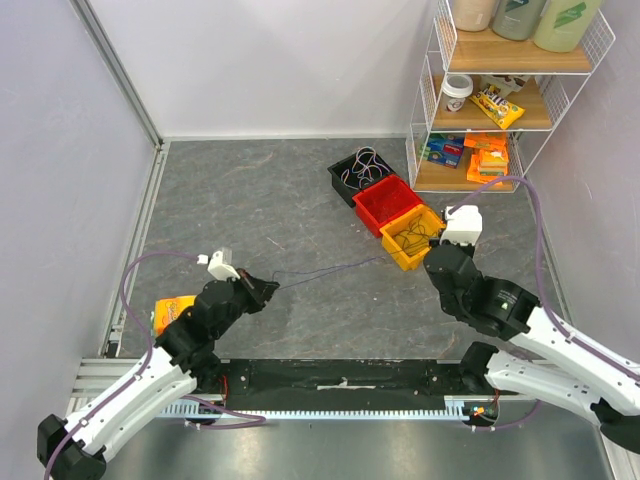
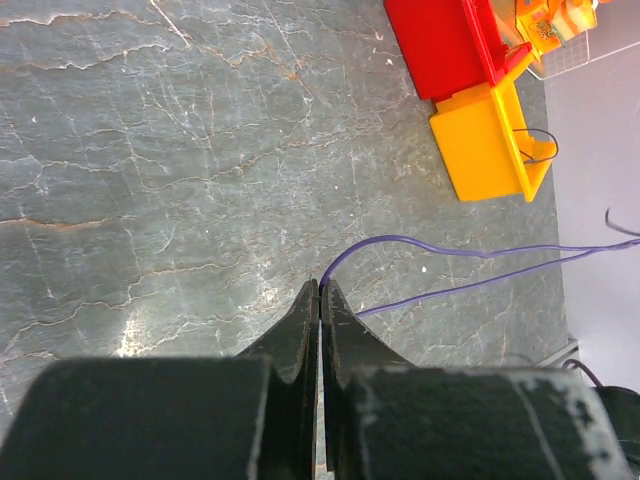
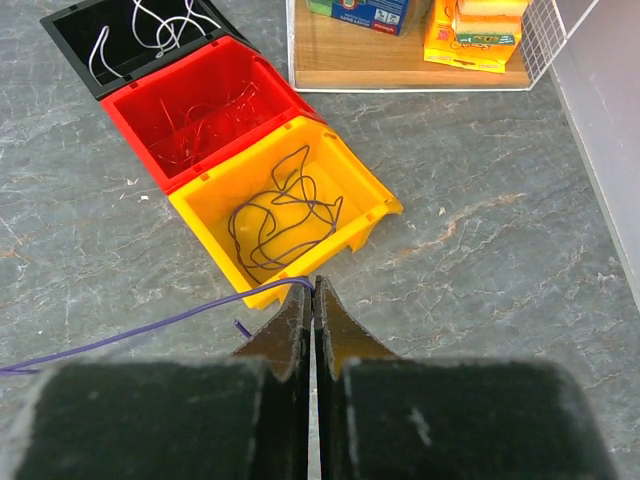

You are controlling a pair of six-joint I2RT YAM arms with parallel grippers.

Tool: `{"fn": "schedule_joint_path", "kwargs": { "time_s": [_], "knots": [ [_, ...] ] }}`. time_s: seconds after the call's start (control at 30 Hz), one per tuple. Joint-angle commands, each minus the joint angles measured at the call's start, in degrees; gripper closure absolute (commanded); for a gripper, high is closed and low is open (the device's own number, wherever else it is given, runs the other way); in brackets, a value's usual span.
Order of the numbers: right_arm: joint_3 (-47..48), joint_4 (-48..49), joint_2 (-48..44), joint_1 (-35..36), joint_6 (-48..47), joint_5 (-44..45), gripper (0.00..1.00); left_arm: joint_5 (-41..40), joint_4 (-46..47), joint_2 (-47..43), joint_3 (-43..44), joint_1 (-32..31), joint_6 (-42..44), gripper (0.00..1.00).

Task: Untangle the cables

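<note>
One thin dark purple cable (image 1: 330, 270) is stretched well above the floor between my two grippers. My left gripper (image 1: 270, 290) is shut on its left end; in the left wrist view the strand (image 2: 450, 250) loops out from the pinched tips (image 2: 320, 286). My right gripper (image 1: 432, 258) is shut on the other end, by the yellow bin's near corner, and the cable (image 3: 150, 328) trails off left from its tips (image 3: 314, 283). More purple cables (image 3: 285, 215) lie coiled in the yellow bin (image 3: 340, 245).
A red bin (image 1: 388, 200) with red wires and a black bin (image 1: 358, 172) with white wires adjoin the yellow bin (image 1: 412, 238). A white wire shelf rack (image 1: 490, 100) stands at back right. An orange packet (image 1: 172, 310) lies beside the left arm.
</note>
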Motion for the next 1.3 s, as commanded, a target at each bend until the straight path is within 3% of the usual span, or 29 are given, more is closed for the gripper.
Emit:
{"fn": "schedule_joint_path", "kwargs": {
  "time_s": [0.0, 0.2, 0.27, 0.3, 0.4, 0.53, 0.67, 0.8, 0.9, 1.0, 1.27],
  "knots": [
    [1.03, -0.62, 1.36, -0.3, 1.23, 3.71, 1.0, -4.9, -3.61, -0.5, -0.6, 0.18, -1.02, 0.98],
    [-0.29, -0.09, 1.89, -0.3, 1.67, 4.33, 1.0, -5.25, -3.96, -0.76, -0.6, 0.18, -1.1, 0.98],
    [-0.72, 2.7, 2.42, -0.3, -1.82, -1.6, 1.0, -4.81, -3.26, -0.5, -0.78, 0.27, -0.67, 0.98],
    [-1.16, 4.9, 3.46, -0.3, -4.46, -5.92, 0.97, -4.29, -2.65, -0.24, -0.78, 0.27, -0.14, 0.98],
    [-2.13, 7.29, 10.13, -0.3, -5.18, -17.79, 0.74, -3.15, -0.98, 1.34, -0.6, 0.27, 0.92, 0.98],
    [-2.57, 9.92, 19.45, -0.3, -5.01, -27.21, 0.49, -1.74, 0.69, 3.28, -0.25, 0.27, 1.88, 0.98],
    [-1.7, 16.42, 24.21, -0.13, -9.48, -41.51, 0.41, 1.33, 4.11, 3.46, -0.95, 0.27, 3.99, 0.98],
    [-3.19, 30.2, 27.99, 0.22, -15.11, -58.74, 0.34, 6.6, 8.33, 3.19, -0.96, 0.18, 8.47, 0.98],
    [-1.79, 38.2, 31.15, 0.4, -18.01, -65.26, 0.3, 9.68, 8.7, 3.54, 0.71, 0.27, 11.54, 0.98],
    [0.15, 42.44, 34.4, 1.19, -20.99, -68.09, 0.29, 12.23, 6.33, 4.95, 3.69, 0.27, 14.62, 0.99],
    [3.49, 43.51, 36.52, 4.88, -30.41, -61.96, 0.26, 17.07, -0.35, 7.94, 12.13, 0.18, 18.58, 0.98]
  ]
}}
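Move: The purple cable is drawn out between two shut grippers; the part held by the left hand lies right between its fingertips, and from the right hand that part is about 35 cm to the left, 3 cm back and 12 cm lower. The yellow bin stands some 17 cm ahead of the right hand, level with it sideways; the red bin is some 28 cm ahead and 6 cm to its left, both roughly 21 cm below. The cable is let go by the right fingers, which open wide as the hand sweeps about 26 cm left and some 11 cm down towards the left gripper, drawing back slightly and turning nearly 70 degrees counter-clockwise. The left fingers keep their pinch; that hand dips slightly, then shifts a few centimetres right and up towards the open fingers, turning a little clockwise. ##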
